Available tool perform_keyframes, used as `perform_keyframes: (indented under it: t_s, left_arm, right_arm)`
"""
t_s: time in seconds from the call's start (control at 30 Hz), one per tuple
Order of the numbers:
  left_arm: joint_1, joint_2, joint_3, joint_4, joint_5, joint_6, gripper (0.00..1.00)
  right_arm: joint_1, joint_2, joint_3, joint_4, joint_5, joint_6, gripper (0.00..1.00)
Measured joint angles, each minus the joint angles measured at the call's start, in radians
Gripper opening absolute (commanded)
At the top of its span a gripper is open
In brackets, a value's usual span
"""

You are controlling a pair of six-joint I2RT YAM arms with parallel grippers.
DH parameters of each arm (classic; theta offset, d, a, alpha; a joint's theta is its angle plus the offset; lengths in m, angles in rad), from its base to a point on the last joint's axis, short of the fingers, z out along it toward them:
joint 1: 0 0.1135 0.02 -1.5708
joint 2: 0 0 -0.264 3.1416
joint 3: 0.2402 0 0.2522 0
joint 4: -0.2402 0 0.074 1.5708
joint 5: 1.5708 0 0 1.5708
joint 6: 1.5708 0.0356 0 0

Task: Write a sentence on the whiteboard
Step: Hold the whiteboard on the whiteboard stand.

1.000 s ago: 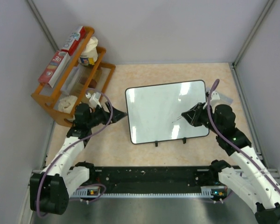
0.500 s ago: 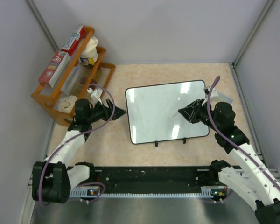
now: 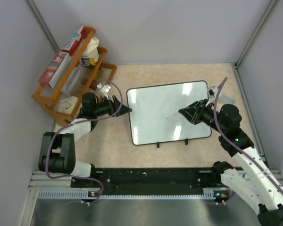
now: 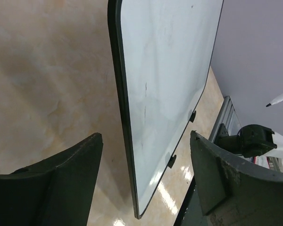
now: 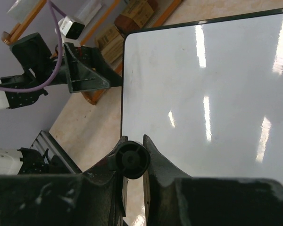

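Observation:
The whiteboard stands tilted mid-table, glossy white with a thin black rim and small black clips on its near edge. The sentence is out of view: the board's face shows only glare and faint smudges. My right gripper hovers over the board's right half, shut on a marker whose thin tip points left above the surface. My left gripper stands open at the board's left edge. In the left wrist view that rim runs between the fingers, apart from both.
A wooden rack holding boxes and a jar stands at the back left, close behind the left arm. A small grey flat bar lies just right of the board. A black rail runs along the near edge. Walls close in on three sides.
The left gripper has swung forward and right to the board's left edge, its jaws narrowing a little. The right gripper has carried the marker a little higher, still over the board.

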State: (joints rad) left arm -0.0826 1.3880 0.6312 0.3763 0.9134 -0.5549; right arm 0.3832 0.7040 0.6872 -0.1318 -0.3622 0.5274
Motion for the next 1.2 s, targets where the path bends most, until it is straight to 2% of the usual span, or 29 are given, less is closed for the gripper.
perform_keyframes:
  t_s: [0.33, 0.6, 0.8, 0.87, 0.97, 1.2]
  left_arm:
    - [-0.014, 0.229, 0.107, 0.143, 0.101, -0.017, 0.63]
    - [-0.072, 0.310, 0.140, 0.171, 0.148, 0.003, 0.28]
    - [-0.070, 0.309, 0.142, 0.159, 0.208, 0.012, 0.12]
    - [-0.068, 0.301, 0.142, 0.147, 0.234, 0.013, 0.02]
    - [-0.067, 0.278, 0.142, 0.137, 0.289, 0.011, 0.00]
    - [-0.071, 0.261, 0.142, 0.081, 0.301, 0.069, 0.00]
  right_arm:
    - [0.000, -0.022, 0.000, 0.019, -0.023, 0.000, 0.00]
    - [0.000, -0.021, 0.000, 0.020, -0.029, -0.004, 0.00]
    - [0.000, -0.020, 0.000, 0.020, -0.029, -0.011, 0.00]
    - [0.000, -0.016, 0.000, 0.022, -0.029, -0.012, 0.00]
    - [0.000, -0.007, 0.000, 0.031, -0.033, -0.017, 0.00]
    - [0.000, -0.006, 0.000, 0.039, -0.035, -0.042, 0.00]
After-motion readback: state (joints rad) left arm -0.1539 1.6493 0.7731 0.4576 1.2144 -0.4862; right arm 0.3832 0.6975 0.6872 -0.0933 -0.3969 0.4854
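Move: My left hand's open fingers point at the whiteboard's left edge. The grasp spot is about 4 cm to the right, 1 cm back and 1 cm lower. The board's middle lies some 23 cm to the right and 3 cm back; its nearer bottom clip is about 19 cm right, 17 cm back and 13 cm lower. From my marker-holding right hand, that edge spot is roughly 26 cm left, 7 cm ahead and 11 cm below. With my left hand I reach forward a little, then sweep about 4 cm right and slightly down so the whiteboard's left edge comes between my fingers. I turn the wrist some 20 degrees clockwise, draw back about 4 cm while closing from wide open to nearly shut, and pinch the edge between the fingertips. ##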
